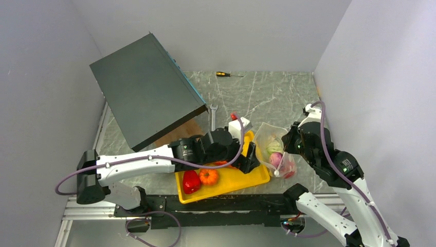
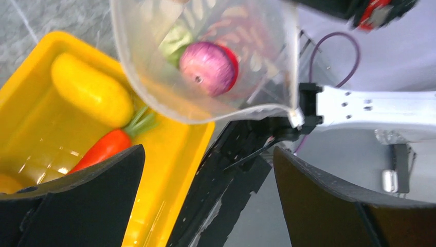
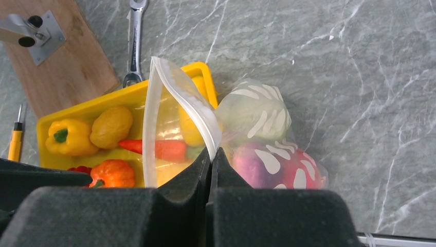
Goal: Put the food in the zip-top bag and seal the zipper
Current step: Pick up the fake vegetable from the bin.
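The zip-top bag (image 3: 267, 128) stands with its mouth open beside the yellow tray (image 3: 77, 110). Inside it lie a cabbage (image 3: 254, 110), a purple onion (image 3: 254, 165) and a red piece (image 3: 308, 175). My right gripper (image 3: 212, 153) is shut on the bag's mouth edge, at the zipper (image 3: 149, 118). In the tray lie a yellow pepper (image 3: 69, 136), a yellow fruit (image 3: 110, 126), a carrot (image 3: 159, 149), a pumpkin (image 3: 113, 172) and a red pepper (image 1: 191, 181). My left gripper (image 2: 208, 154) is open and empty over the tray's right end, just below the bag's mouth (image 2: 205, 110).
A big dark box (image 1: 146, 87) leans at the back left, over a wooden board (image 3: 67, 67). A wrench (image 3: 134, 41) lies behind the tray, and a screwdriver (image 1: 223, 74) near the back wall. The black frame rail (image 1: 231, 203) runs under the tray's front edge.
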Action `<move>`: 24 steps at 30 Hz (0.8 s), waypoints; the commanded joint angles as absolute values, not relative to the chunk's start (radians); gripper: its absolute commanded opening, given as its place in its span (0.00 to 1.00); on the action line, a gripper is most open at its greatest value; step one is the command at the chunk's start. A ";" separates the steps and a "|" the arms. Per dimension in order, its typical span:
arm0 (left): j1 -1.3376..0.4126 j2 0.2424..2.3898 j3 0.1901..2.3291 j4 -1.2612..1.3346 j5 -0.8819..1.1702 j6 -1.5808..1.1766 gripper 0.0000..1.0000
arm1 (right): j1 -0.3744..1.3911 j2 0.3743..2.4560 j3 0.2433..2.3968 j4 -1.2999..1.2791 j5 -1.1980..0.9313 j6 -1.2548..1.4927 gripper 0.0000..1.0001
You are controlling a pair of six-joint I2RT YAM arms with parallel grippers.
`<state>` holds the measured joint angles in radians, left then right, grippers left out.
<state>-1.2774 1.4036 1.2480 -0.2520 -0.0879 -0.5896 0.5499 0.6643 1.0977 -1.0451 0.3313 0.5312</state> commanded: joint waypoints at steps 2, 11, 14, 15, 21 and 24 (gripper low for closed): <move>-1.275 1.352 1.132 -0.292 -0.147 -0.634 1.00 | 0.554 0.658 1.086 -0.969 0.333 0.527 0.00; -1.289 1.373 1.087 -0.430 -0.186 -0.730 1.00 | 0.554 0.675 1.083 -0.967 0.322 0.529 0.00; -1.308 1.372 1.085 -0.504 -0.249 -0.741 1.00 | 0.554 0.674 1.088 -0.966 0.320 0.529 0.00; -1.313 1.375 1.086 -0.538 -0.278 -0.748 1.00 | 0.554 0.671 1.086 -0.962 0.319 0.526 0.00; -1.351 1.362 1.065 -0.814 -0.459 -0.839 1.00 | 0.554 0.668 1.081 -0.974 0.325 0.535 0.00; -1.363 1.316 1.016 -0.885 -0.505 -0.865 1.00 | 0.554 0.666 1.068 -0.958 0.314 0.533 0.00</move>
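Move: The red pepper lies about 18 cm left of the left gripper, 2 cm ahead and some 20 cm below. At that same depth, the orange pumpkin is 11 cm left and 4 ahead, the carrot 2 left and 8 ahead, and the yellow pepper 19 left and 13 ahead. From the right gripper, the red pepper is roughly 37 cm left, 5 cm back and 20 below. Bring the empty left gripper away from the bag and down into the space over the bin's near left part, about 14 cm down and 12 cm left, dropping first and then swinging left faster towards the red pepper. Meanwhile turn the wrist some 35 degrees so the fingers point steeply down, and keep them wide open. Hold the bag's rim still with the shut right gripper. ##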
